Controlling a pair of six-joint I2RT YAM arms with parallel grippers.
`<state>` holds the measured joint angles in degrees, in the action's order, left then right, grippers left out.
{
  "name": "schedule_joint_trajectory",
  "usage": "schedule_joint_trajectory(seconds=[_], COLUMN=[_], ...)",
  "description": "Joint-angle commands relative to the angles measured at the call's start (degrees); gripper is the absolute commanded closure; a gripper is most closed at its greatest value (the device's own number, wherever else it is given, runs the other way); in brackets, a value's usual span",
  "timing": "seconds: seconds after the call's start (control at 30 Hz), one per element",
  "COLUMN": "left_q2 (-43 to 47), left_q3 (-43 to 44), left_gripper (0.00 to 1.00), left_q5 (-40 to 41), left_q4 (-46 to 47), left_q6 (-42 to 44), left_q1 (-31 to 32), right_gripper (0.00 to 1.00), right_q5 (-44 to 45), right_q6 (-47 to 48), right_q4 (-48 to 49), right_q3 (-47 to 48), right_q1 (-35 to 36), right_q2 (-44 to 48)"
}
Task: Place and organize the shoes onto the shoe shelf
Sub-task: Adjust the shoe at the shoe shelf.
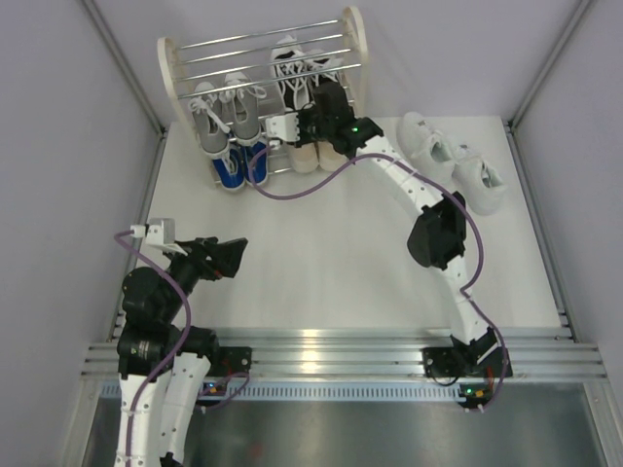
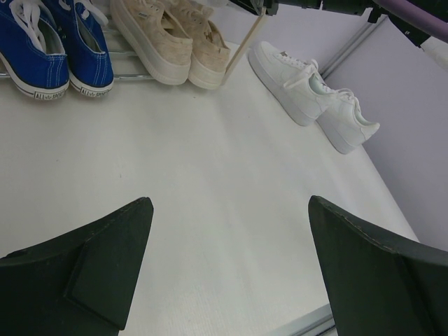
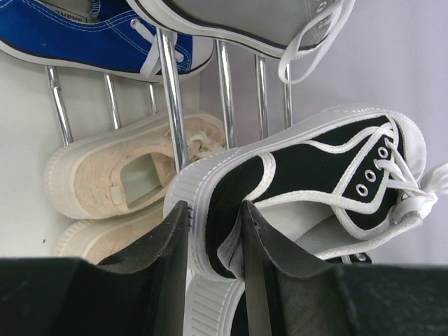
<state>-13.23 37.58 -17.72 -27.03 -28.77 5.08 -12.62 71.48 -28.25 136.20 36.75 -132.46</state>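
Note:
The shoe shelf stands at the table's back. It holds grey shoes, blue shoes, beige shoes and black-and-white shoes. My right gripper reaches into the shelf's right half. In the right wrist view this gripper is shut on the heel wall of a black-and-white shoe, one finger outside the sole and one inside the opening. The all-white pair lies on the table to the right of the shelf. My left gripper hovers open over the near left table, nothing between its fingers.
Chrome rods cross just ahead of the held shoe, with a blue shoe and a grey shoe above and a beige shoe to the left. A purple cable hangs from the right arm. Grey walls enclose the table.

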Motion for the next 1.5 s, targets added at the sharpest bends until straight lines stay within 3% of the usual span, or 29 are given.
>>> schedule_joint_trajectory(seconds=[0.0, 0.27, 0.37, 0.4, 0.47, 0.93, 1.17, 1.4, 1.47], left_q2=[0.05, 0.14, 0.05, 0.14, 0.23, 0.67, 0.93, 0.84, 0.75], left_q3=[0.38, 0.21, 0.12, 0.12, 0.12, 0.03, 1.17, 3.11, 3.64], left_gripper=[0.02, 0.02, 0.02, 0.02, 0.02, 0.02, 0.02, 0.02, 0.02], left_q5=[-0.57, -0.57, -0.65, -0.65, -0.74, -1.01, -1.36, -0.74, -0.30], left_q4=[2.15, 2.07, 2.15, 2.15, 2.15, 2.15, 2.06, 1.98, 2.07], left_q6=[0.12, 0.12, 0.03, -0.05, -0.14, -1.02, -1.37, -2.51, -2.69], left_q1=[-0.07, -0.07, -0.07, -0.07, -0.07, -0.07, -0.07, -0.07, -0.07], right_gripper=[0.77, 0.72, 0.60, 0.49, 0.39, 0.22, 0.01, 0.01, 0.00], right_q5=[0.32, 0.76, 1.11, 1.28, 1.28, -0.47, -2.58, -2.50, -0.66], right_q6=[2.43, 2.17, 1.99, 1.99, 1.82, -1.34, -7.23, -17.06, -25.31], right_q4=[7.51, 7.59, 8.30, 8.56, 8.56, 10.41, 6.29, -1.72, -1.63], right_q3=[3.10, 2.93, 2.67, 2.49, 2.14, -2.96, -4.63, -8.14, -9.72], right_q1=[-0.98, -1.07, -1.16, -1.24, -1.24, -0.54, 0.60, 0.16, -1.23], right_q2=[0.28, 0.01, 0.27, 0.28, 0.71, 7.03, 14.33, 24.35, 27.86])
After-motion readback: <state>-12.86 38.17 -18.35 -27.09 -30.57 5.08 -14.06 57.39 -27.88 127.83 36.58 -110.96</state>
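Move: My right hand already pinches the heel collar of the left black shoe on the shelf's second tier; that shoe's middle lies some 8 cm ahead, 2 cm left and about 2 cm above. Its black partner sits about 7 cm ahead and 7 cm right, the nearer grey shoe 4 cm ahead and 12 cm left, and a beige shoe roughly 4 cm ahead and 15 cm below. From my left hand the pinched shoe is about 42 cm ahead and 12 cm right, near level. I hold my right hand almost still on the heel collar, then nudge up about 2 cm and slightly forward, tipping the fingertips a little upward as they ease apart. With the fingers opening wide, I let go of the shoe and climb quickly away from the shelf, reaching about 15 cm above where I began while backing off and swinging somewhat right, the hand's left side rolling up. ##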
